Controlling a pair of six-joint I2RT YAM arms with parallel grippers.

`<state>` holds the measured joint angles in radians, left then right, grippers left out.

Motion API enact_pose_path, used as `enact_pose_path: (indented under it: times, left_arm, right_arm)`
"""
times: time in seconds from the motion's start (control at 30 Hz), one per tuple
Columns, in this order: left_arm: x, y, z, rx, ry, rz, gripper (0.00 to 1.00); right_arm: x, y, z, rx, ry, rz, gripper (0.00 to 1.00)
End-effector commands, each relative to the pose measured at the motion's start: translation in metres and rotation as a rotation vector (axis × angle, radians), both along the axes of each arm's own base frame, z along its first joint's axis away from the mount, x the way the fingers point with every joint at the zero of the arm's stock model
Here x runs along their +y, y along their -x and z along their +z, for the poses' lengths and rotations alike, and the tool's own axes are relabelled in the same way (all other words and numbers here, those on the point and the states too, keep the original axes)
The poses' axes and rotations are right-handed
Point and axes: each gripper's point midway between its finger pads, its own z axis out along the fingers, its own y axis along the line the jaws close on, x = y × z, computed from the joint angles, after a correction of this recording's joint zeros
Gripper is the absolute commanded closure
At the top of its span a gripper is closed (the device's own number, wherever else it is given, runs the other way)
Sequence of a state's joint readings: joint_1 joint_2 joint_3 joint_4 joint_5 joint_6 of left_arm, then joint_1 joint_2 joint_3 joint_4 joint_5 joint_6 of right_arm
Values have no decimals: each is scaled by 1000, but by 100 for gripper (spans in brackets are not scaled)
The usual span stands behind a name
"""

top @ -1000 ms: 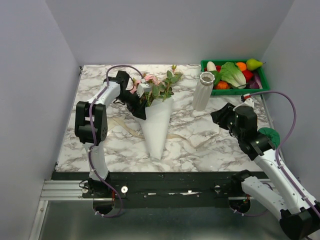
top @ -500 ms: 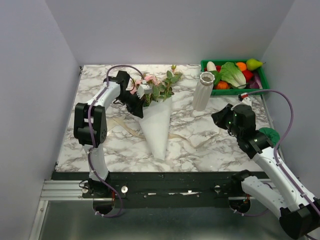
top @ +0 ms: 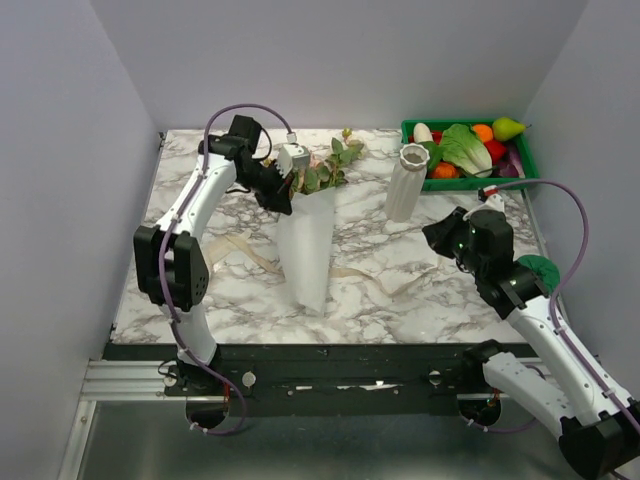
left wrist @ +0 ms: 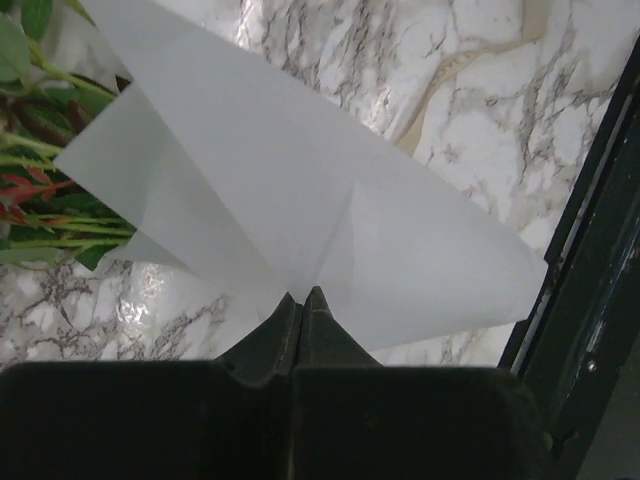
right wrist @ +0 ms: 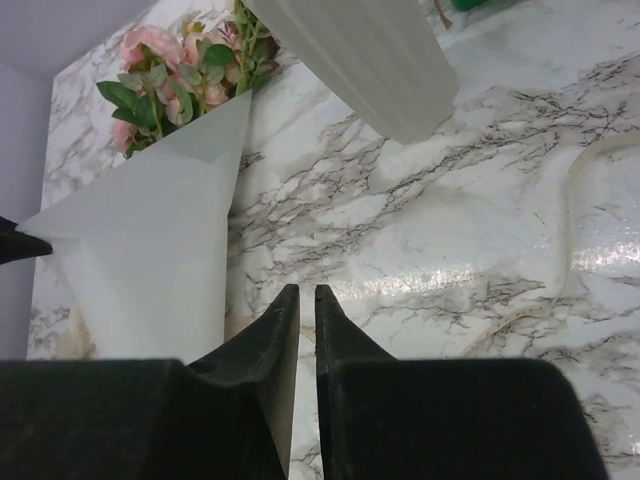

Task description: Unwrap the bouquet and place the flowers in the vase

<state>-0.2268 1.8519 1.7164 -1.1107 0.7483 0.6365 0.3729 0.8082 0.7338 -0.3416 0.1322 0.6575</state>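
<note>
The bouquet's white paper cone [top: 305, 250] stands at the table's middle left, with the flowers [top: 325, 170], pink blooms and green leaves, showing at its top. My left gripper [top: 283, 192] is shut on the cone's upper left edge; in the left wrist view the closed tips [left wrist: 303, 293] pinch the paper [left wrist: 330, 200], with green stems [left wrist: 40, 190] at the left. The ribbed white vase [top: 405, 185] stands upright to the right of the cone. My right gripper [top: 437, 232] hovers near the vase's base, its jaws [right wrist: 307, 290] a narrow gap apart with nothing between them.
A loose cream ribbon [top: 250, 255] lies on the marble on both sides of the cone. A green tray [top: 530, 165] of toy vegetables sits at the back right. A green roll [top: 540, 268] lies by the right arm. The black front rail [left wrist: 590, 250] marks the table's near edge.
My left gripper has shut on the paper's edge and risen, pulling the cone's top up and straighter. My right gripper's jaws have narrowed; that arm has hardly moved.
</note>
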Motion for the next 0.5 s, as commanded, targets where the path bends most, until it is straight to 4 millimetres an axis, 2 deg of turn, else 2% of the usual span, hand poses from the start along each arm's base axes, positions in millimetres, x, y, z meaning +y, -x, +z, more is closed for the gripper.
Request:
enact_pose_path:
  times: [0.0, 0.03, 0.1, 0.13, 0.17, 0.2, 0.23, 0.3, 0.47]
  left_arm:
    - [-22, 24, 66, -100, 42, -10, 92]
    - [-24, 28, 69, -96, 43, 0, 88]
    - [-31, 39, 67, -98, 24, -19, 51]
    - [-32, 42, 64, -92, 10, -19, 34]
    - [-33, 44, 61, -89, -2, -23, 20]
    - [-31, 46, 54, -76, -13, -16, 17]
    - [-29, 46, 50, -72, -28, -6, 15]
    - [-23, 47, 36, -64, -58, 4, 1]
    - [-1, 37, 17, -76, -100, 61, 1]
  right_arm:
    - [3, 0, 15, -42, -25, 17, 79]
    - [4, 1, 14, -40, -25, 18, 77]
    - [3, 1, 14, -42, -26, 15, 74]
    - [3, 2, 13, -41, -28, 17, 67]
    - [3, 3, 13, -44, -29, 17, 65]
    - [2, 4, 11, -41, -28, 17, 62]
    - [2, 4, 11, -41, -28, 17, 55]
    - [1, 6, 10, -44, -28, 16, 52]
    - [0, 8, 12, -54, -27, 19, 50]
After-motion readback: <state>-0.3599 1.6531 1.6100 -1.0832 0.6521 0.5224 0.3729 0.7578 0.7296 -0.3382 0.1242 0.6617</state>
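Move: The left hand already holds the left edge of the wrapping paper; the middle of the sheet lies about 12 cm below this hand, some 4 cm back and 4 cm right. From the same hand the flowers are roughly 14 cm ahead, 3 cm right and 11 cm lower, and the vase's middle is around 24 cm right, 5 cm ahead and 5 cm lower. For the right hand the paper is about 25 cm left, 3 cm ahead and 17 cm below. Swinging up about 7 cm while drawing back some 5 cm and to the right, the left hand carries the pinched paper edge off the bundle, its fingers spreading wide on the way to let go of it; then it sinks about 4 cm and eases slightly left over the sheet, open. The right hand rises barely a centimetre and opens its fingers to half, touching nothing. ##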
